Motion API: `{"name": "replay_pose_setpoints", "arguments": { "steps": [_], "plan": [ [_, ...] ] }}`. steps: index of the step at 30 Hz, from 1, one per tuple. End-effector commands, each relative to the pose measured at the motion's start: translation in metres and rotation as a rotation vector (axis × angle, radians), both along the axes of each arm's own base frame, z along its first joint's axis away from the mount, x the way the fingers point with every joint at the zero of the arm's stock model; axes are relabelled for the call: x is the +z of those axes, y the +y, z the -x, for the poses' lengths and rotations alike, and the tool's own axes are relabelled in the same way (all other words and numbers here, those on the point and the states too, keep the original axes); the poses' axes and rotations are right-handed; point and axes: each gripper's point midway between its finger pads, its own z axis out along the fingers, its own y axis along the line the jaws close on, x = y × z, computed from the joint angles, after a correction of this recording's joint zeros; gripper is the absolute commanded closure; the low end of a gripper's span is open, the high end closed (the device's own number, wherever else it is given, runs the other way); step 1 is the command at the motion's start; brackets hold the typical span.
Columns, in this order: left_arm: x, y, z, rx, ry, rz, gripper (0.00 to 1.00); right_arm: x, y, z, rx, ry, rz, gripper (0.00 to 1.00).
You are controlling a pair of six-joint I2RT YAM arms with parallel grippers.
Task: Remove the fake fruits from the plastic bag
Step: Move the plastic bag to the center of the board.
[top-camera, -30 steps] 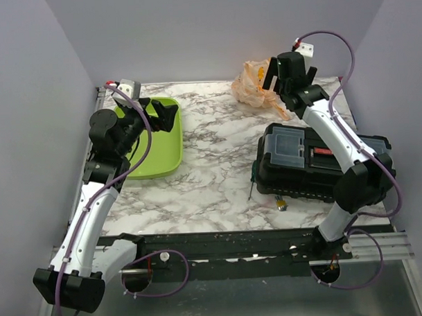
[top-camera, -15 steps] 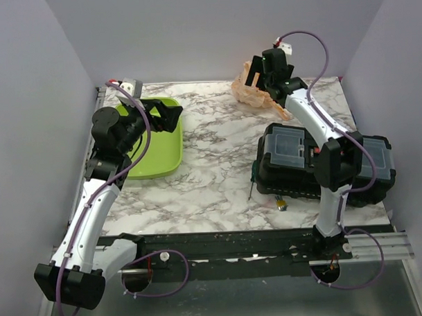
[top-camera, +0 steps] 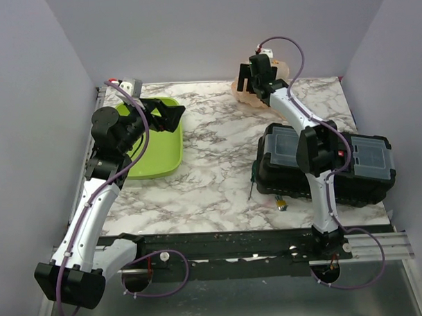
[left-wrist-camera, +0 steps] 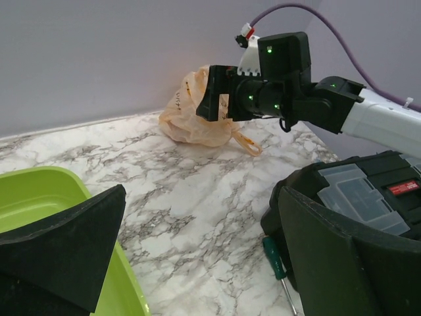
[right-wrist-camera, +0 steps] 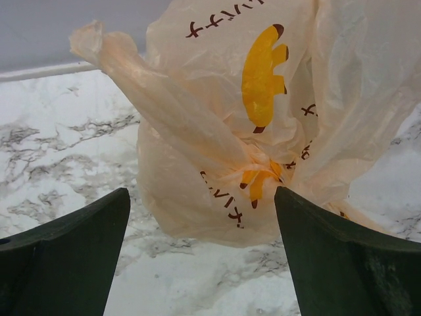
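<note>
The plastic bag (right-wrist-camera: 217, 138) is a crinkly peach-beige bundle with orange fruit prints, lying at the back of the table by the wall (top-camera: 280, 67) (left-wrist-camera: 191, 122). The fake fruits are hidden inside it. My right gripper (top-camera: 247, 79) (right-wrist-camera: 202, 194) is open and low over the marble, its fingers either side of the bag's near bulge without touching it. In the left wrist view the right gripper (left-wrist-camera: 214, 94) stands right in front of the bag. My left gripper (top-camera: 170, 112) (left-wrist-camera: 200, 194) is open and holds nothing, hovering over the right rim of the green tray.
A lime-green tray (top-camera: 159, 147) lies at the left. A black toolbox (top-camera: 364, 168) with clear lid compartments fills the right side, under the right arm. A green-handled screwdriver (left-wrist-camera: 275, 257) lies by its left edge. A small brass item (top-camera: 280, 204) sits near the front.
The right arm has stretched out and swung left towards the back wall, bringing its open gripper down against the bag. The left gripper has edged slightly to the right.
</note>
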Motion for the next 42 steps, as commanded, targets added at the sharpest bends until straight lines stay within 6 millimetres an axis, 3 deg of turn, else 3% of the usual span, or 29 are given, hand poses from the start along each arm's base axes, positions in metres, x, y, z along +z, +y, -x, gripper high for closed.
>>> {"name": "replay_pose_setpoints", "arguments": {
  "steps": [1, 4, 6, 9, 13, 16, 20, 28, 35, 42],
  "plan": [
    [0.005, -0.005, 0.003, -0.031, -0.019, 0.015, 0.01, -0.006, -0.002, -0.015, -0.002, -0.027, 0.047, 0.08],
    [0.005, -0.006, 0.003, -0.039, -0.016, 0.019, 0.01, -0.011, -0.003, -0.017, 0.006, -0.030, 0.066, 0.11],
    [0.004, -0.007, 0.002, -0.039, -0.011, 0.020, 0.01, -0.015, 0.000, -0.017, 0.024, -0.024, 0.070, 0.18],
    [0.003, -0.006, 0.001, -0.035, -0.007, 0.019, 0.01, -0.020, 0.002, -0.016, 0.041, -0.014, 0.073, 0.37],
    [0.002, -0.007, 0.001, -0.038, -0.005, 0.020, 0.01, -0.019, 0.005, -0.016, 0.077, -0.017, 0.087, 0.45],
    [0.000, -0.009, 0.000, -0.048, 0.007, 0.025, 0.01, -0.016, 0.009, -0.014, 0.103, -0.013, 0.081, 0.58],
    [0.000, -0.013, 0.002, -0.071, 0.018, 0.036, 0.01, -0.013, 0.026, -0.005, 0.177, -0.009, 0.052, 0.72],
    [-0.003, -0.022, 0.004, -0.129, 0.029, 0.057, 0.01, -0.003, 0.071, 0.019, 0.297, 0.004, 0.056, 0.86],
    [-0.010, -0.026, -0.002, -0.142, 0.083, 0.048, 0.01, 0.018, 0.112, 0.065, 0.378, 0.054, 0.004, 0.92],
    [-0.019, -0.031, -0.003, -0.179, 0.092, 0.037, 0.01, 0.015, 0.156, 0.130, 0.456, 0.137, -0.065, 0.94]
  ]
}}
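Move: Just beyond the right hand's open fingers stands the plastic bag, its middle about 7 cm ahead, 3 cm to the right and 5 cm lower. The green tray lies some 45 cm to that hand's left and 12 cm back, about 12 cm below, and the black toolbox about 30 cm to its right and 28 cm back, 9 cm below. From the left hand the bag is about 35 cm ahead, 30 cm to the right and 28 cm down. Sinking 2 cm and easing about 1 cm forward, the right hand closes from wide open to nearly shut, pinching a fold of the bag's near left side. Keeping hold, it draws the bag left some 14 cm and back about 10 cm, turning roughly 20 degrees counter-clockwise and rising 3 cm near the end. The open left hand drifts about 2.5 cm right and down. ##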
